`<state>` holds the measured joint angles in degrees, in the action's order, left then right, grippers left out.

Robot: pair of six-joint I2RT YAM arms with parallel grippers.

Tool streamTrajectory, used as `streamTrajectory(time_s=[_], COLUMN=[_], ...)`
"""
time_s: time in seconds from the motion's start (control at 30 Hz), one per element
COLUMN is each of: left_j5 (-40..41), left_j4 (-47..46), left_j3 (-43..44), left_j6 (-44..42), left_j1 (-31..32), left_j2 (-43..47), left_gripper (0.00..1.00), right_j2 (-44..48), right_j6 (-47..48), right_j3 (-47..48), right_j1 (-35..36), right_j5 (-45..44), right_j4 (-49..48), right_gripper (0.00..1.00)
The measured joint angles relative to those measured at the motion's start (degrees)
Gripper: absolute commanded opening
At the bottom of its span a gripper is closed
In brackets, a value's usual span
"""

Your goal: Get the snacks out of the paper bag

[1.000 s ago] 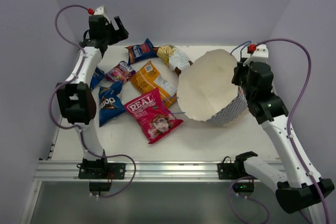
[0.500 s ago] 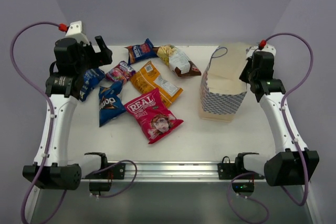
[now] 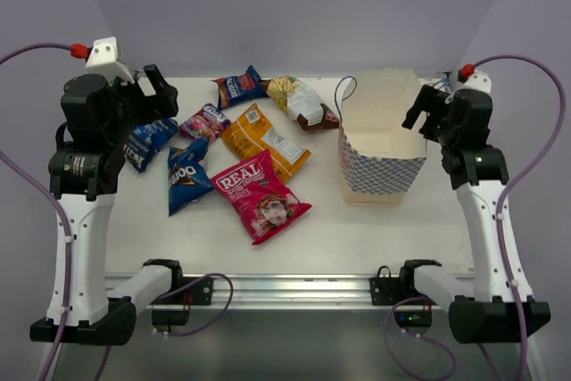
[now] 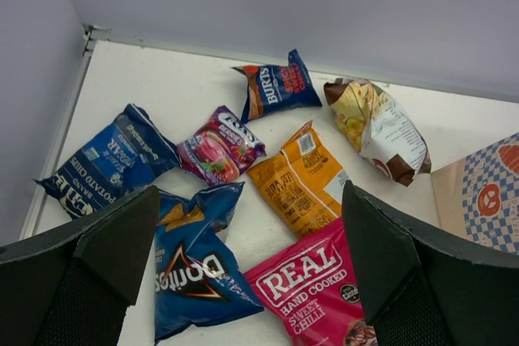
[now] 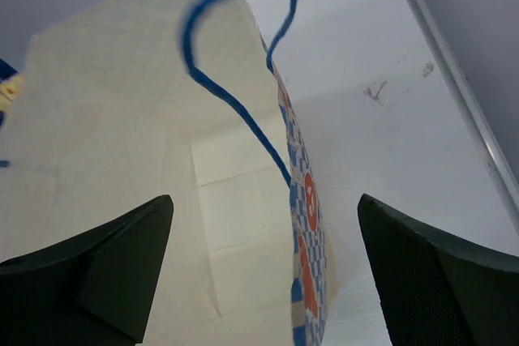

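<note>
The paper bag (image 3: 382, 160) stands upright at the right of the table, and its inside (image 5: 122, 160) shows only beige paper. Several snacks lie on the left half: the red-pink REAL packet (image 3: 260, 195), orange (image 3: 263, 140), Doritos (image 3: 186, 176), purple-pink (image 3: 205, 120), dark blue Burts (image 3: 239, 86), yellow-white (image 3: 299, 100) and another blue one (image 3: 147, 142). My left gripper (image 3: 156, 91) hangs open high above them (image 4: 251, 281). My right gripper (image 3: 428, 109) is open, with the bag's checked right wall (image 5: 306, 224) standing between its fingers (image 5: 263, 273), untouched.
A thin blue cord handle (image 5: 235, 103) loops up from the bag's rim in front of the right wrist camera. The table's raised edge (image 5: 454, 79) runs close along the right of the bag. Purple walls close in the back and sides.
The right gripper has opened and let go of the bag, which went from tipped over to standing upright. Both arms have pulled outward, the left one also up.
</note>
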<state>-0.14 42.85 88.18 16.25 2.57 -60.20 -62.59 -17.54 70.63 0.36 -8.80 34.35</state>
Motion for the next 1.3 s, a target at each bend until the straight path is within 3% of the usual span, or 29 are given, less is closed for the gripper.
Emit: streamTrajectory(time_s=[0.23, 0.53, 0.93, 1.3], left_j5=[3.08, 8.83, 20.46, 22.69], left_j4=[3.63, 3.08, 2.71, 3.1], left_j3=[8.39, 13.38, 10.62, 7.67], left_j6=[-1.27, -4.55, -6.4, -6.38], left_j1=[2.47, 7.13, 10.4, 10.71], left_j2=[3.5, 18.78, 26.86, 26.86], left_gripper=[1.0, 1.0, 1.0, 1.0], right_j2=[16.39, 36.68, 46.31, 47.08], right_j6=[2.14, 6.05, 12.35, 13.99], right_j3=[7.5, 10.38, 1.9, 1.36], right_j1=[0.0, 0.76, 9.2, 9.77], right_j5=[0.96, 4.13, 3.1, 1.25], right_j4=[0.7, -4.39, -8.44, -9.55], right_gripper=[0.99, 0.99, 0.99, 0.99])
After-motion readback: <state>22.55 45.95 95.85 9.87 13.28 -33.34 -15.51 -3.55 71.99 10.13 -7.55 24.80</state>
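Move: The emptied paper bag stands right under my right hand, its middle about 5 cm ahead, 6 cm to the left and some 17 cm below. From that same hand the yellow-brown pack lies roughly 31 cm ahead, 26 cm to the left and 27 cm down, and the red REAL pack about 6 cm back and 38 cm to the left. From my left hand the bag is some 53 cm to the right, 8 cm ahead and 29 cm below. I clear both open, empty hands off the work together. My right hand draws back about 25 cm and rises nearly as far away from the bag, its fingers swinging from pointing down to well above level; my left hand backs off some 20 cm over the snacks, climbing and drifting a little left, fingers tipping up about 30 degrees. Both then settle. ##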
